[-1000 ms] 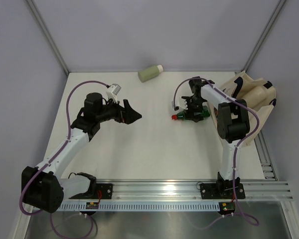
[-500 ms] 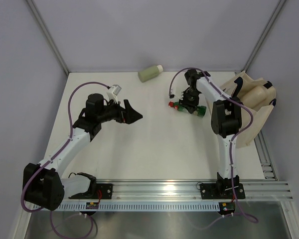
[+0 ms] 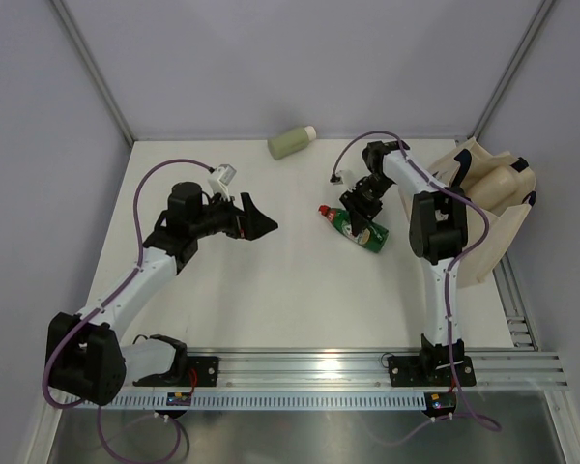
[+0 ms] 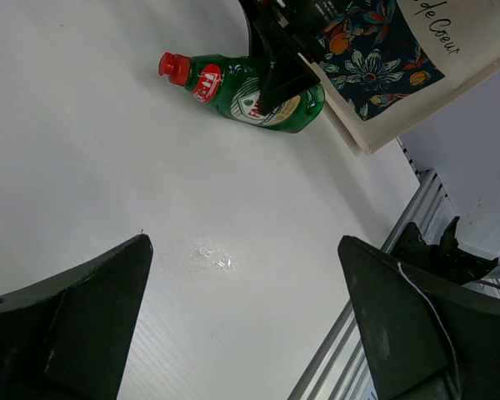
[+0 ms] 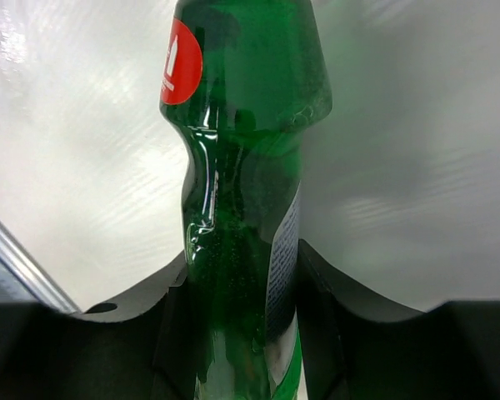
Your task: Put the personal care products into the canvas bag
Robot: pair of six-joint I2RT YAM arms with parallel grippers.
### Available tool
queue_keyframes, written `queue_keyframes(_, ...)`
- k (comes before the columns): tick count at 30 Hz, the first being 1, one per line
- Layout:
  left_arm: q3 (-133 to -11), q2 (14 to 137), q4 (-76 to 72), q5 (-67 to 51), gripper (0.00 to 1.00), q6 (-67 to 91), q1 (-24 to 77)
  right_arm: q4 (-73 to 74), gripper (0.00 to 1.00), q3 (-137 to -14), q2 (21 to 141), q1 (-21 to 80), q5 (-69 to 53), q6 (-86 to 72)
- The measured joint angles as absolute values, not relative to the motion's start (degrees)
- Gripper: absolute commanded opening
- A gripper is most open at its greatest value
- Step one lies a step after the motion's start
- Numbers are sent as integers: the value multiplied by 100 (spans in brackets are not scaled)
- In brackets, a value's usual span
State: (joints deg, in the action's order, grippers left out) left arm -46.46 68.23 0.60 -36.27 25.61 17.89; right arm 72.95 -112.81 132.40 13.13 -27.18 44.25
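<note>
A green bottle [image 3: 356,225] with a red cap lies slanted right of the table's middle, cap toward the left. My right gripper [image 3: 362,203] is shut on its body. In the right wrist view the bottle [image 5: 242,208] fills the gap between the two black fingers [image 5: 133,308]. The left wrist view shows the same bottle [image 4: 250,82] beside the canvas bag [image 4: 383,50]. The beige canvas bag [image 3: 493,193] sits at the far right. A pale sage-green bottle [image 3: 291,142] lies at the back wall. My left gripper [image 3: 261,223] hangs open over the left half, holding nothing [image 4: 242,250].
An aluminium rail [image 3: 367,367] runs along the near edge, and another rail [image 3: 517,309] runs down the right side by the bag. Grey enclosure walls stand at the back and on both sides. A black part [image 3: 159,353] rests by the left arm's base.
My right gripper has shut on the green bottle and swung it; the cap now points up-left and the bottle looks larger, as if raised. The left arm has barely moved.
</note>
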Motion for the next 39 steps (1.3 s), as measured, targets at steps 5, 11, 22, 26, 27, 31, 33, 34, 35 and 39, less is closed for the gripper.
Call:
queue_keyframes(5, -4646, 6864, 21, -3675, 99, 2596, 1789, 7323, 0, -11021, 13198, 1280, -3319, 3988)
queue_keyframes(11, -4646, 6906, -51, -3758, 99, 2679, 1789, 7419, 0, -11026, 13229, 1063, -4654, 3804)
queue_keyframes(22, -4641, 6960, -200, -3887, 99, 2753, 1789, 7476, 0, -11708, 13063, 849, -6042, 3470)
queue_keyframes(26, -4644, 7074, -270, -3931, 99, 2755, 1789, 7465, 0, -11762, 12317, 740, -6156, 2974)
queue_keyframes(27, -4644, 7113, -274, -3940, 99, 2755, 1789, 7489, 0, -11762, 12088, 676, -6198, 2891)
queue_keyframes(31, -4672, 7277, -266, -4023, 99, 2751, 1789, 7603, 0, -11826, 11255, 215, -6355, 2727)
queue_keyframes(33, -4757, 7402, -255, -4066, 99, 2746, 1789, 7647, 0, -11950, 10973, -104, -6386, 2650)
queue_keyframes(34, -4818, 7461, -226, -4091, 99, 2742, 1789, 7647, 0, -12031, 10860, -285, -6388, 2606)
queue_keyframes(35, -4888, 7522, -220, -4121, 99, 2727, 1789, 7627, 0, -12114, 10766, -467, -6388, 2556)
queue_keyframes(39, -5179, 7706, -185, -4215, 99, 2676, 1789, 7393, 0, -12171, 10429, -1249, -6375, 2215)
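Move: The right hand already has the green bottle in its fingers, low over the table, the bottle's middle about 3 cm to the left and 1 cm ahead of the hand. The canvas bag stands some 25 cm to this hand's right and 4 cm back, its middle 10 cm higher; the tan bottle lies inside, 26 cm right, level fore and aft, 12 cm up. From the left hand the bag is roughly 55 cm right, 5 cm ahead and 8 cm lower. Keeping its pinch on the lower half of the green bottle, the right hand first eases about 5 cm left and a little back while its fingers swing up from pointing down, some 40 degrees, so that the cap end rises, and then climbs fast, about 30 cm in all. Late in the climb it turns clockwise and swings right towards the canvas bag, ending about 8 cm right of where it began with the bottle well above the table, while the empty, open left hand edges 2 to 3 cm right and forward. ##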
